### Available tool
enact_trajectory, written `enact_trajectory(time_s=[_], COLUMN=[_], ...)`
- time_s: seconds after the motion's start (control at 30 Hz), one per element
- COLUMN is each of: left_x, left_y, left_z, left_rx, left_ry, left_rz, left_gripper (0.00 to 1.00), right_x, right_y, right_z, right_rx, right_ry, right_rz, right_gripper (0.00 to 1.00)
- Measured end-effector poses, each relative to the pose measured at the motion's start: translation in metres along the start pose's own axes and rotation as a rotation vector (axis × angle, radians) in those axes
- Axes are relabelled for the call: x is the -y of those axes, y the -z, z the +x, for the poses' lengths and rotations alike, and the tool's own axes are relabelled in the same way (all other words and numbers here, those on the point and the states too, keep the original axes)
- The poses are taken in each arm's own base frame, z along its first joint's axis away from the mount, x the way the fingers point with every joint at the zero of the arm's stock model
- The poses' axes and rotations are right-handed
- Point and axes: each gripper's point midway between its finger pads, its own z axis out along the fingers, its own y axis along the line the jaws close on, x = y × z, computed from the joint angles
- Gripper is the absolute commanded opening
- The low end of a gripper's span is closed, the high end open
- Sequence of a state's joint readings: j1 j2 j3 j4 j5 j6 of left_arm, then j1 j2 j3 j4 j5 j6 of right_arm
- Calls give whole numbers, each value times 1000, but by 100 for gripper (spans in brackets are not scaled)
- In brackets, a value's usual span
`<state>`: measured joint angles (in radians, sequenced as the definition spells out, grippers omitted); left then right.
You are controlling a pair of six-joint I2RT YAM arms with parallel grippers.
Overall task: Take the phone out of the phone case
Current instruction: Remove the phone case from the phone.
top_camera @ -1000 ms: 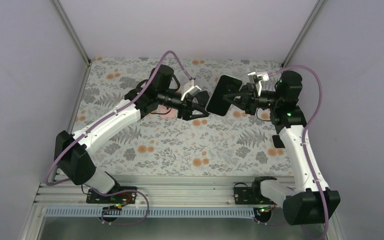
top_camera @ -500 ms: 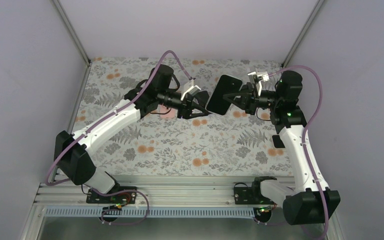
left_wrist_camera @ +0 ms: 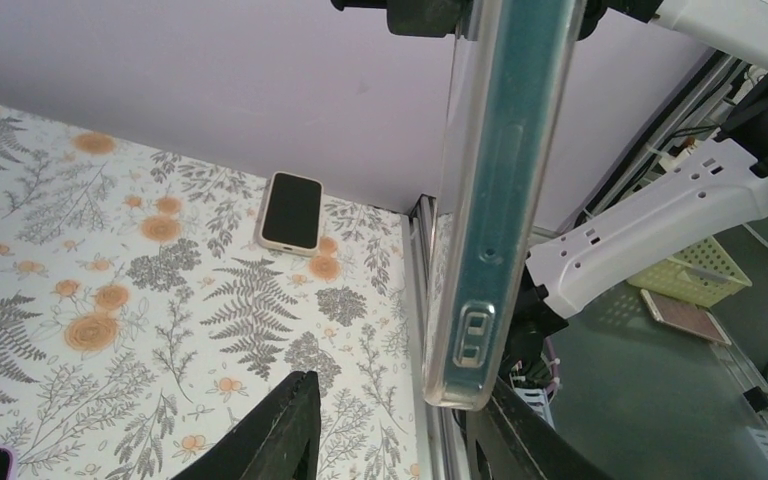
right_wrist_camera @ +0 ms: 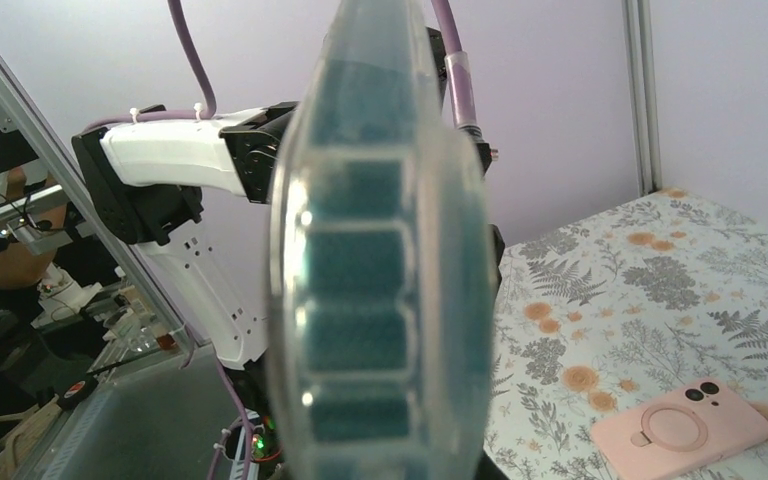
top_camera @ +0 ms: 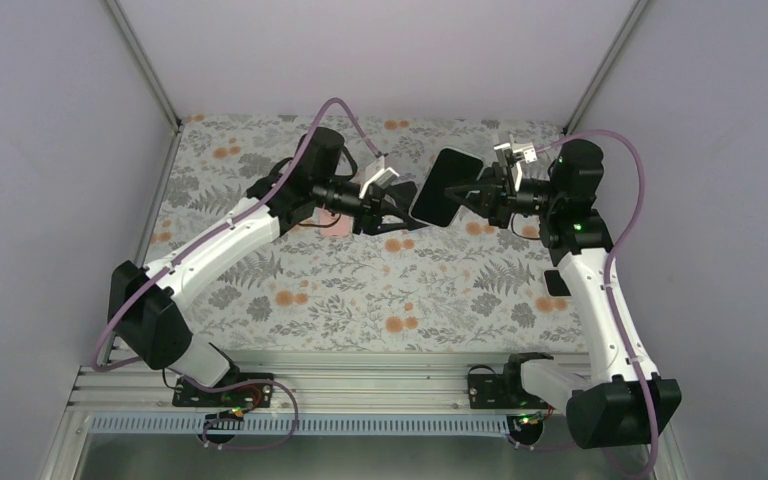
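Note:
The phone in its clear case (top_camera: 447, 190) is held up in the air above the middle of the table. My right gripper (top_camera: 477, 193) is shut on it from the right. In the right wrist view the cased phone (right_wrist_camera: 380, 280) is edge-on, fills the centre and hides the fingers. My left gripper (top_camera: 401, 212) is open at the phone's lower left edge. In the left wrist view the cased phone (left_wrist_camera: 495, 200) hangs edge-on. Its bottom corner is between my open left gripper's (left_wrist_camera: 392, 432) fingers, close to the right one (left_wrist_camera: 508, 440); contact cannot be told.
A pink phone case with a ring (right_wrist_camera: 680, 428) lies on the floral table, partly under the left arm (top_camera: 328, 226). Another phone in a pale case (left_wrist_camera: 291, 211) lies near the right edge, by the right arm (top_camera: 556, 282). A yellow basket (left_wrist_camera: 695, 275) sits off the table.
The left gripper has barely moved. The phone has not shifted in the right gripper's hold.

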<state>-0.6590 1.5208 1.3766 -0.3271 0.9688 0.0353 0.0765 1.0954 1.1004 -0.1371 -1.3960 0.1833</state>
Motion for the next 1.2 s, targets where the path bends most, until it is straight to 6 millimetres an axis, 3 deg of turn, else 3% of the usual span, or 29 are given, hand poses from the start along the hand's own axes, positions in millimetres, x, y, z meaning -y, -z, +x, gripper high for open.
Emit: enact_trajectory(time_s=[0.2, 0.4, 0.6, 0.73, 0.83, 0.93, 1.07, 1.2], left_x=[-8, -56, -58, -55, -45, -13, 21, 31], left_y=[4, 20, 21, 38, 59, 69, 62, 42], left_z=[1, 7, 8, 1, -15, -33, -41, -35], left_rx=[7, 23, 24, 60, 109, 142, 142, 112], left_ry=[34, 102, 112, 125, 102, 37, -9, 8], left_rz=[1, -146, -140, -84, -53, 17, 102, 154], left_gripper=[34, 34, 55, 66, 70, 72, 72, 71], right_x=[4, -25, -31, -29, -20, -10, -4, -6], right_y=[-1, -5, -4, -5, -6, -8, -10, -13], right_z=[0, 8, 9, 12, 16, 22, 25, 26], right_rx=[0, -33, -39, -40, -44, -48, -54, -59], right_ry=[17, -25, -31, -39, -60, -89, -108, -108], right_rz=[20, -124, -155, -145, -133, -113, -95, -100], right_gripper=[4, 4, 4, 4, 4, 4, 4, 4])
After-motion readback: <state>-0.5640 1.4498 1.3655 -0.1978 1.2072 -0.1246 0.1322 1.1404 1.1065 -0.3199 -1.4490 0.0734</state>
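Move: The cased phone, screen up and tilted, has its lower left corner at the left fingertips; its middle lies about 5 cm to the right of the left hand, 2 cm ahead and some 6 cm above. From the right hand, which holds it, the middle is roughly 1 cm to the left, level. Down on the table, some 33 cm below the left hand, a black phone lies about 17 cm ahead and 2 cm right, a pink phone 17 cm ahead and 18 cm left. The case's lower left corner, already against the left fingers, comes free as that hand jumps forward about 5 cm; the hand then opens wide, rises and draws back left, its spread fingers facing the case's left edge. The right hand keeps its pinch on the phone, starts back 3 cm turning about 10 degrees counter-clockwise, then eases forward and sinks some 2 cm. ##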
